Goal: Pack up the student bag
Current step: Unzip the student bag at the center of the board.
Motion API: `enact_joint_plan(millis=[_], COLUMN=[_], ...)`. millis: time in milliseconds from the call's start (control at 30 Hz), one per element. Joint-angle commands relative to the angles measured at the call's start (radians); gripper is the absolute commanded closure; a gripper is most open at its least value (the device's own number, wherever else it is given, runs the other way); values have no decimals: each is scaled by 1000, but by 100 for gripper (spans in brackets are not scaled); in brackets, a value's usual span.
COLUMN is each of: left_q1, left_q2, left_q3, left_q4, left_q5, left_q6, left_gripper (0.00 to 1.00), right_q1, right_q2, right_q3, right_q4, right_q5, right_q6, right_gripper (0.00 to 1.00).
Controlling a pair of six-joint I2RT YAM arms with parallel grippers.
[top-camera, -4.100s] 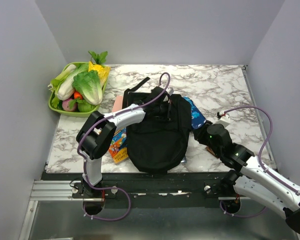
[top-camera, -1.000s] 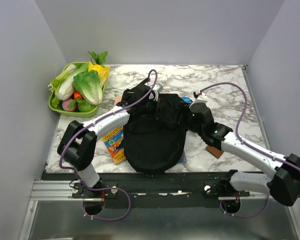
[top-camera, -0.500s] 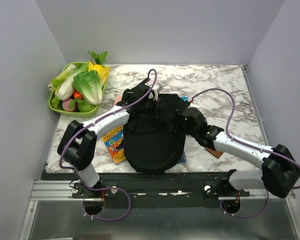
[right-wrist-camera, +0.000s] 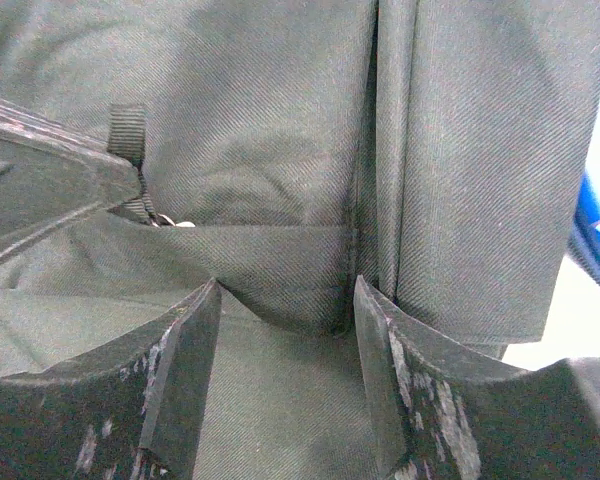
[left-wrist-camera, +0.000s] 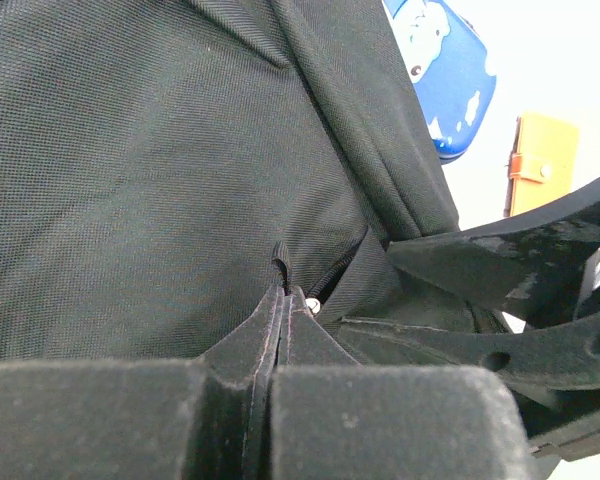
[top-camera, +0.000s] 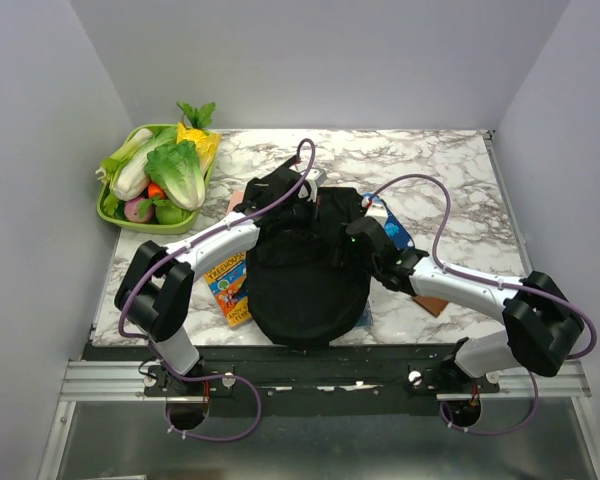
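The student bag (top-camera: 302,285), black and floppy, lies in the middle of the table. My left gripper (top-camera: 318,212) is at the bag's upper part, shut on a small zipper pull tab (left-wrist-camera: 280,258) with its metal slider (left-wrist-camera: 312,305) beside the tips. My right gripper (top-camera: 342,246) has come in from the right and stands open just beside it. Its two fingers (right-wrist-camera: 190,340) straddle a fold of bag fabric (right-wrist-camera: 280,270) without pinching it. The left gripper's finger (right-wrist-camera: 40,190) and the webbing tab (right-wrist-camera: 128,135) show in the right wrist view.
A blue patterned glasses case (top-camera: 392,226) lies against the bag's right side, with a brown wallet (top-camera: 432,304) nearer me. A colourful book (top-camera: 230,288) pokes out at the bag's left. A green tray (top-camera: 112,212) of vegetables sits at the far left.
My right arm swung left from the bag's right side onto its upper part, and its jaws opened wider. The left gripper stayed shut but moved a little up and to the left.
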Motion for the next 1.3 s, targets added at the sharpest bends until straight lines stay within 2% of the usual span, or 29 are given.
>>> enact_joint_plan(millis=[0,167,367,567,600,700,800,1000,1067,1267], left_q1=[0,0,0,0,2,5,25,207,268,341], left_q2=[-20,-12,-14,-12,-14,-17,-19,-38,-81,-195], left_q3=[13,14,19,18,16,13,11,11,-16,-85], left_q4=[11,14,13,10,8,-5,-39,-159,-193,-274], left_q5=[20,26,28,26,26,6,-6,23,25,19], left_q6=[-1,-1,-1,3,5,28,57,127,178,292], left_gripper=[100,100,100,100,100,100,100,100,100,100], right_q1=[27,32,32,32,32,32,32,32,32,33], right_q2=[0,29,82,92,89,51,10,-23,-26,-4], right_q3=[51,59,51,42,43,33,20,-32,-45,-53], right_q4=[-40,-39,3,40,38,34,14,-17,-17,-6], right_q5=[161,197,143,129,134,148,177,217,221,221], right_q6=[-102,-153,-132,-128,-128,-134,-142,-116,-98,-88], right_gripper=[36,36,44,67,79,99,99,99,99,99])
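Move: The right hand hangs open over the bag's zip; the fold at the zip's right end lies about 1 cm ahead and 1 cm below. The pull tab, in the left fingertips, is some 5 cm left of the right hand and 3 cm ahead; the blue pencil case is about 10 cm right, 6 ahead, 5 below. From the left hand, the bag's left edge is roughly 14 cm left, 3 ahead, and the orange book 19 cm left, 12 back. Easing about 1.5 cm forward, the right hand closes its fingers on the fold at the zip's right end, lifts slightly, then draws some 2 cm right and back down with the cloth pinched. The left hand keeps almost still on the pull tab meanwhile, then sweeps about 13 cm left and a little forward to the bag's left edge, still shut but coming free of the tab, turning some 10 degrees counter-clockwise. ##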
